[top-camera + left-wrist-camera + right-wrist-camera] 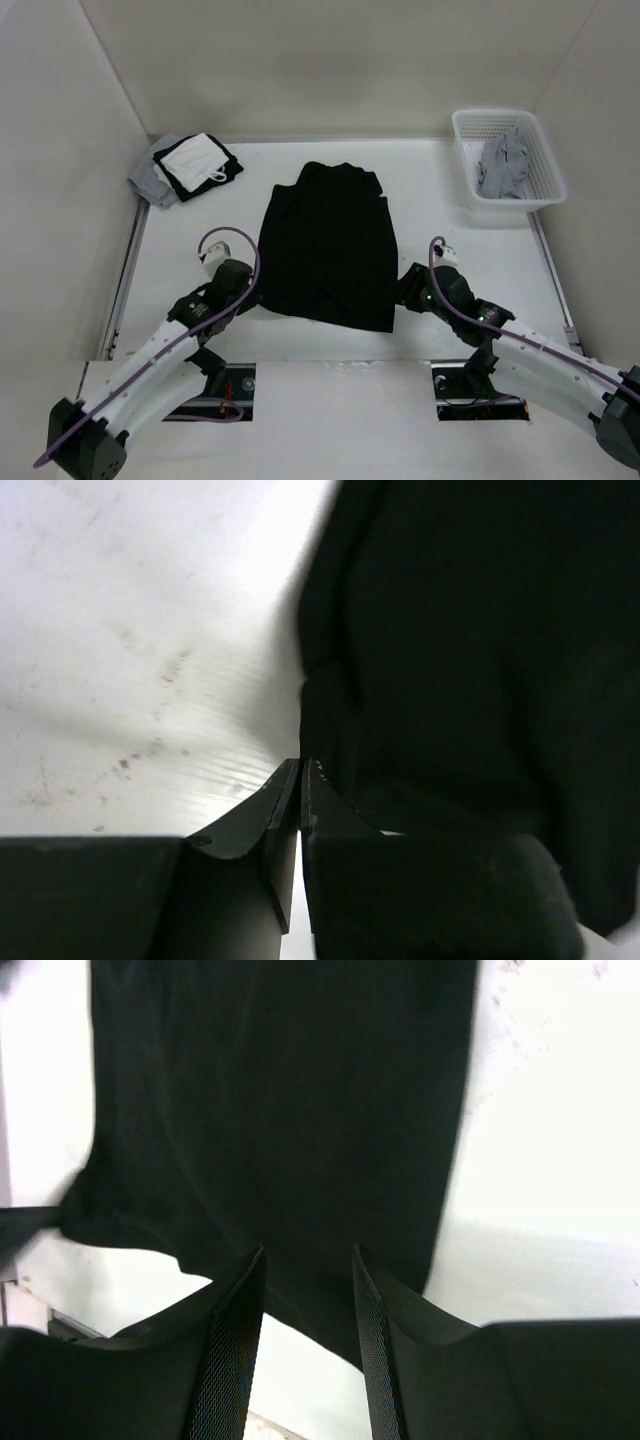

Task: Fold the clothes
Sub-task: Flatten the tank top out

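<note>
The clothes (328, 245) are one black garment spread flat in the middle of the white table, its straps end toward the back. My left gripper (250, 292) is at the garment's near-left corner. In the left wrist view that gripper (301, 766) is shut, its tips pinched on the black fabric's edge (320, 710). My right gripper (405, 288) is at the near-right corner. In the right wrist view it (308, 1250) stands open, with the fabric's corner (300, 1110) lying between and beyond the fingers.
A white basket (515, 206) holding a grey garment (503, 165) stands at the back right. A pile of grey, white and black clothes (185, 165) lies at the back left. White walls close in the table on three sides.
</note>
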Robot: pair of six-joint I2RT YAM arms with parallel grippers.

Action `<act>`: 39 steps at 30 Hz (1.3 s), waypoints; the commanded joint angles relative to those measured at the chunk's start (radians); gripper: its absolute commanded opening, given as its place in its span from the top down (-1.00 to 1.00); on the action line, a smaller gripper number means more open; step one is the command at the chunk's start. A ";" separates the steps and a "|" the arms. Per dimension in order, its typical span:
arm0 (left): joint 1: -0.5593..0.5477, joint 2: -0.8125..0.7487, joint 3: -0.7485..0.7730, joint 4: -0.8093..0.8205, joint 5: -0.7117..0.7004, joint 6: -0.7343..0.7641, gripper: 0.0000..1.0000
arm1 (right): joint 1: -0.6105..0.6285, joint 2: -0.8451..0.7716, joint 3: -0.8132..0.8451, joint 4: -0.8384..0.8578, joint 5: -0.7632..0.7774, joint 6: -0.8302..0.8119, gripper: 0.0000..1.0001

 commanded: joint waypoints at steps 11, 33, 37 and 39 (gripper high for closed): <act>-0.118 -0.361 0.100 -0.223 -0.128 -0.077 0.95 | 0.255 0.085 0.089 -0.375 0.112 0.216 0.05; -0.164 -0.388 0.060 -0.131 -0.116 -0.034 0.94 | 0.244 0.203 -0.006 -0.124 0.091 0.263 0.43; -0.158 -0.386 0.063 -0.130 -0.114 -0.031 0.94 | 0.243 0.218 -0.005 -0.113 0.074 0.259 0.59; -0.156 -0.386 0.073 -0.130 -0.119 -0.029 0.94 | 0.244 0.186 0.003 -0.134 0.092 0.263 0.82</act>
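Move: The tank top's right hem corner lies on the table roughly 6 cm back of the right hand, 1 cm to its left and 8 cm below. The cloth's middle is about 12 cm ahead of that hand and 14 cm to its left; the left hem corner, already held in the left fingers, is some 27 cm to its left and level fore and aft. From the left hand, the right hem corner lies about 27 cm right, 6 cm back and 5 cm down. The tank top's left hem corner, still pinched in the shut left fingers, is raised quickly about 7 cm and drawn 2 cm back, then held there as that hand tips up some 15 degrees. For the right hem corner the open right hand sinks 7 cm and swings about 8 cm back, eases 2 cm forward again while tilting farther down, then closes and pinches the corner. ##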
